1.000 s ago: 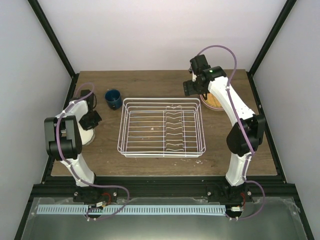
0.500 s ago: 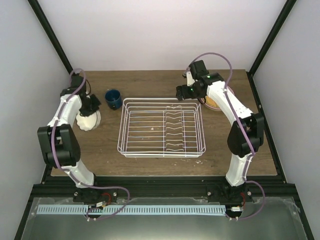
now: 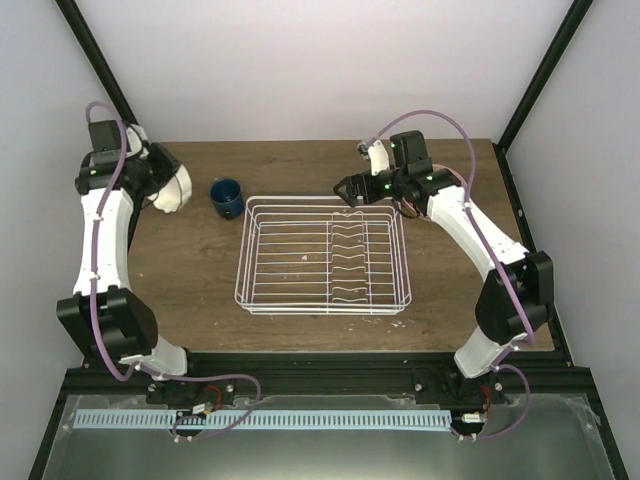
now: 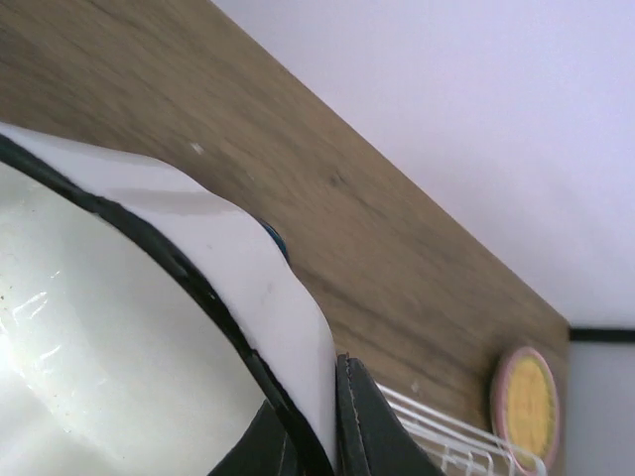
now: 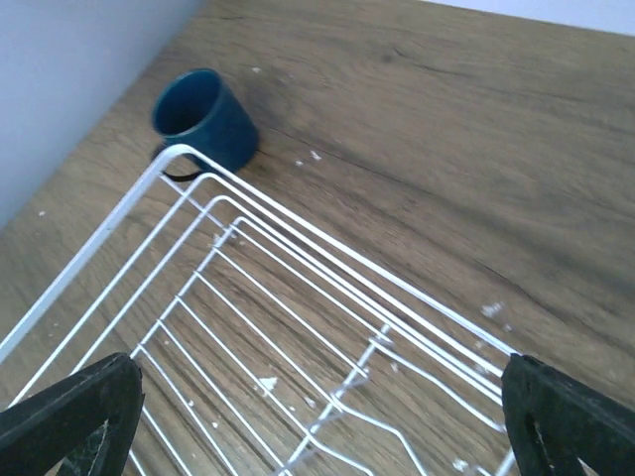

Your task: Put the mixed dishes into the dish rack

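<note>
My left gripper (image 3: 157, 190) is raised at the far left and shut on the wall of the cream-white bowl (image 3: 173, 186). In the left wrist view the bowl (image 4: 119, 337) fills the lower left, its black-edged rim pinched between my fingers (image 4: 369, 431). The dark blue mug (image 3: 226, 197) stands on the table just left of the dish rack (image 3: 323, 256). My right gripper (image 3: 349, 189) hangs open over the rack's far edge with nothing in it. Its wrist view shows the rack wires (image 5: 298, 238) and the mug (image 5: 203, 121). A yellow-orange plate on a pink one (image 4: 528, 407) lies beyond the rack.
The wooden table (image 3: 200, 290) is bounded by black frame posts and pale walls on three sides. The right arm's forearm (image 3: 470, 225) stretches over the table's back right corner and hides most of the plate stack there.
The left arm has lifted the bowl off the table and swung it up toward the far left corner. The right gripper has moved left from the plates to the rack's far edge and opened wider.
</note>
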Controlling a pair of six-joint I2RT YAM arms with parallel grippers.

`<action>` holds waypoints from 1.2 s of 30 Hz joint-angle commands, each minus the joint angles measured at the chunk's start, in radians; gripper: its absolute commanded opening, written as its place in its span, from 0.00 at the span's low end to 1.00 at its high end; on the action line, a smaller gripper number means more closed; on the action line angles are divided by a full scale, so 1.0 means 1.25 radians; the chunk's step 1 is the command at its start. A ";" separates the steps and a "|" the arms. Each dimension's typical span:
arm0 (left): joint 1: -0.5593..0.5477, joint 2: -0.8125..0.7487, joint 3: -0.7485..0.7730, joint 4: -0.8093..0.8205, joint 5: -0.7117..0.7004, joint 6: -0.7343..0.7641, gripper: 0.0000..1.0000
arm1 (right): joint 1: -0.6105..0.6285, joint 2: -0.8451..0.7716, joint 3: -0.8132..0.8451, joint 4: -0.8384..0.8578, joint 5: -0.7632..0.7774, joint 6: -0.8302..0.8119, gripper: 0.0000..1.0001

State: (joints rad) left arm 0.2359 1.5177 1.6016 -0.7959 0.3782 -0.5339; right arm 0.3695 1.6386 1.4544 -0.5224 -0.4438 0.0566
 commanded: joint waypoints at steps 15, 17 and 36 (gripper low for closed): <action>-0.229 -0.031 -0.020 0.339 0.246 -0.189 0.00 | 0.133 -0.005 0.019 0.216 -0.060 -0.085 1.00; -0.249 -0.032 -0.046 0.372 0.253 -0.209 0.00 | 0.145 -0.005 0.006 0.250 -0.067 -0.082 1.00; -0.367 -0.040 -0.166 0.510 0.219 -0.263 0.00 | 0.236 0.047 -0.005 0.372 -0.032 -0.104 1.00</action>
State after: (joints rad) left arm -0.2123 1.5143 1.3960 -0.2859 0.6479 -0.8536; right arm 0.6441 1.6680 1.4200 -0.0822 -0.4885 -0.0704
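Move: The left hand already holds the white bowl by its rim, the bowl's middle some 3 cm back and 4 cm below the fingers. The open right gripper it is taken to stands about 42 cm to its right, 2 cm back and 6 cm lower. The mug is about 10 cm right, 3 cm ahead and 26 cm below the left hand. From the right hand, the bowl lies about 41 cm left, level fore and aft, 2 cm higher; the rack's middle 10 cm back, 7 cm left, 20 cm below. Rightward, quickly at first and then easing, the left hand carries the bowl about 23 cm past above the mug towards the right gripper, swinging clockwise some 30 degrees with its grip kept. The right hand comes to meet the bowl with fingers wide open, going left about 13 cm while rising and drawing back a little, its fingertips tipping up and turning counter-clockwise. ##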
